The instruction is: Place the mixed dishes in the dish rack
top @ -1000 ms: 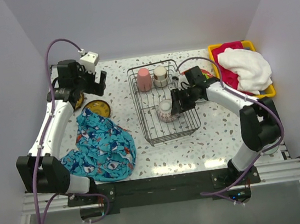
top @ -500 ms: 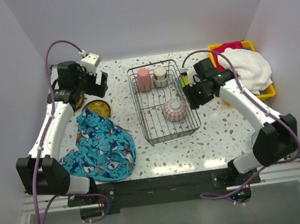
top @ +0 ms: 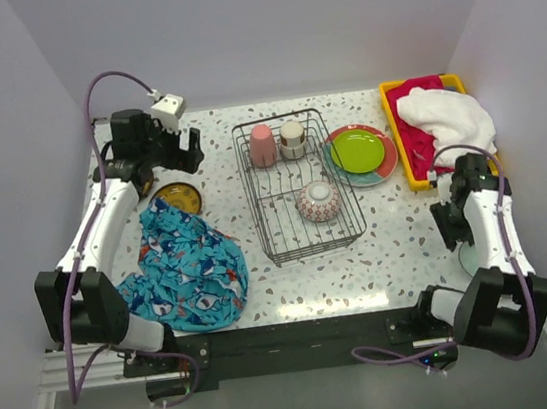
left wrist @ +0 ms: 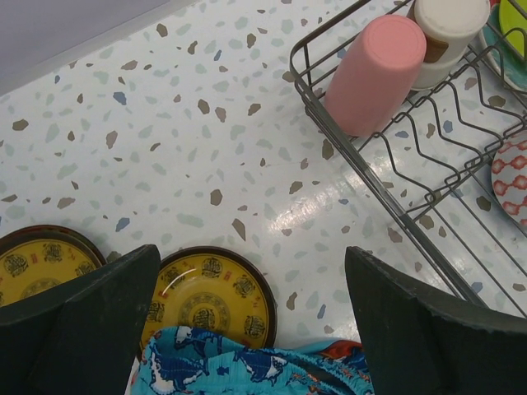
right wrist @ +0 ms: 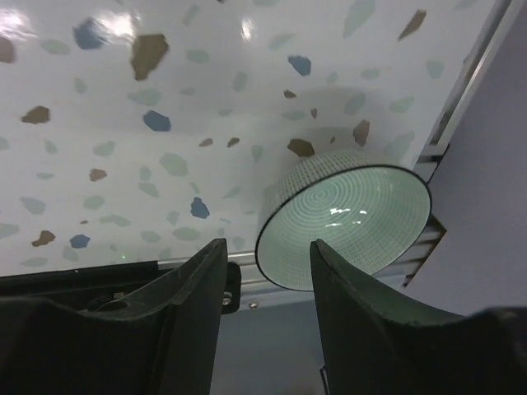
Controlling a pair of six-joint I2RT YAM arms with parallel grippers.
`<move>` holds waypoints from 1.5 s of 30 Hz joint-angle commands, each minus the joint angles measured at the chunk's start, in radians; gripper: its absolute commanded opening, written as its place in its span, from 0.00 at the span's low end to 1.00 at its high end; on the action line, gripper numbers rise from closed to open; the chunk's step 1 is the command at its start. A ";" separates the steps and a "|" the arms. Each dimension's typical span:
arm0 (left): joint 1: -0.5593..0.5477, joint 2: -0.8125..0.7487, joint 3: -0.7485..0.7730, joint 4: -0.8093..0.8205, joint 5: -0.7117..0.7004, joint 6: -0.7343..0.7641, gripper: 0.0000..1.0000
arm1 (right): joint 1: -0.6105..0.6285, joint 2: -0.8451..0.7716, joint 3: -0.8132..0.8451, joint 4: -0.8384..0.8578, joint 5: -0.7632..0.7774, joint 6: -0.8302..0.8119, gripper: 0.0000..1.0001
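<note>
The dish rack [top: 276, 226] holds a pink cup [top: 263, 145], a cream cup [top: 292, 138] and an upturned patterned bowl [top: 317, 201]. A lime-green plate [top: 356, 149] lies on a teal-and-red plate [top: 385, 162] just right of the rack. My left gripper [left wrist: 255, 329] hangs wide open above a yellow plate [left wrist: 210, 296]; a second yellow plate [left wrist: 41, 262] lies to its left. My right gripper [right wrist: 268, 271] is open at the near right table edge. The rim of the mint bowl [right wrist: 346, 218] sits just beyond its fingertips, not gripped.
A blue patterned cloth [top: 186, 266] lies in front of the yellow plates and covers the near edge of one. A yellow tray [top: 405, 142] with red and white towels stands at the back right. The table's near rail [right wrist: 247, 284] runs right under the mint bowl.
My right arm left the patterned bowl in the rack and swung right and back to the near right edge, over the mint bowl. My left arm shifted slightly.
</note>
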 commanded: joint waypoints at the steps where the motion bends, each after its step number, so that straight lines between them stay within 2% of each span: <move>1: 0.006 0.022 0.081 0.048 0.043 -0.038 1.00 | -0.107 -0.006 -0.050 0.051 0.009 -0.107 0.48; 8: 0.006 0.027 0.088 0.052 0.057 -0.059 1.00 | -0.151 0.064 -0.095 0.091 -0.004 -0.123 0.47; 11: 0.006 0.019 0.083 0.052 0.055 -0.059 1.00 | -0.152 0.109 -0.106 0.109 -0.004 -0.131 0.41; 12: 0.006 0.015 0.081 0.051 0.055 -0.059 1.00 | -0.154 0.115 -0.106 0.111 -0.008 -0.132 0.32; 18: 0.006 -0.001 0.060 0.055 0.040 -0.048 1.00 | -0.152 0.095 -0.069 0.054 -0.068 -0.155 0.01; 22: 0.006 -0.002 0.052 0.057 0.043 -0.050 1.00 | -0.152 0.088 -0.003 -0.013 -0.126 -0.170 0.00; 24: 0.005 -0.002 0.055 0.055 0.046 -0.051 1.00 | -0.131 0.045 0.096 -0.070 -0.207 -0.151 0.00; 26: 0.006 -0.005 0.057 0.052 0.049 -0.053 1.00 | -0.053 0.023 0.222 -0.105 -0.269 -0.128 0.00; 27: 0.005 -0.008 0.054 0.051 0.047 -0.053 1.00 | -0.019 0.014 0.270 -0.148 -0.349 -0.115 0.00; 30: 0.006 -0.021 0.034 0.051 0.038 -0.053 1.00 | 0.108 0.015 0.431 -0.145 -0.492 -0.031 0.00; 31: 0.006 -0.027 0.028 0.052 0.032 -0.050 1.00 | 0.179 0.032 0.489 -0.118 -0.529 0.016 0.00; 35: 0.008 -0.050 0.006 0.037 -0.002 -0.019 1.00 | 0.293 0.127 0.603 0.003 -0.727 0.226 0.00; 36: 0.008 -0.056 0.005 0.032 -0.011 -0.010 1.00 | 0.331 0.150 0.612 0.084 -0.772 0.274 0.00; 41: 0.014 -0.085 -0.011 0.015 -0.055 0.024 1.00 | 0.484 0.253 0.542 0.415 -1.000 0.622 0.00; 42: 0.017 -0.090 -0.012 0.012 -0.058 0.027 1.00 | 0.509 0.259 0.513 0.582 -1.029 0.680 0.00; 44: 0.026 -0.104 -0.024 0.005 -0.072 0.034 1.00 | 0.590 0.275 0.433 0.803 -1.057 0.830 0.00; 45: 0.029 -0.110 -0.030 0.005 -0.077 0.036 1.00 | 0.619 0.287 0.416 0.842 -1.057 0.865 0.00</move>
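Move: The pale green bowl is what the right hand goes for: its middle is some 7 cm to the right, 5 cm back and 7 cm below. The patterned bowl, already in the dish rack, stands about 13 cm ahead and 29 cm to the left; the stacked plates are roughly 24 cm ahead and 19 cm left. From the left hand, the pale green bowl is about 30 cm back, 63 cm right and 21 cm lower. Down, with a little back and right, the right hand sinks about 4 cm and shuts its fingers on the left rim of the pale green bowl. It then carries the bowl quickly left, forward and up, some 30 cm leftward, to the rack, rolling the wrist roughly 60 degrees so the fingers swing from pointing down towards the left. ##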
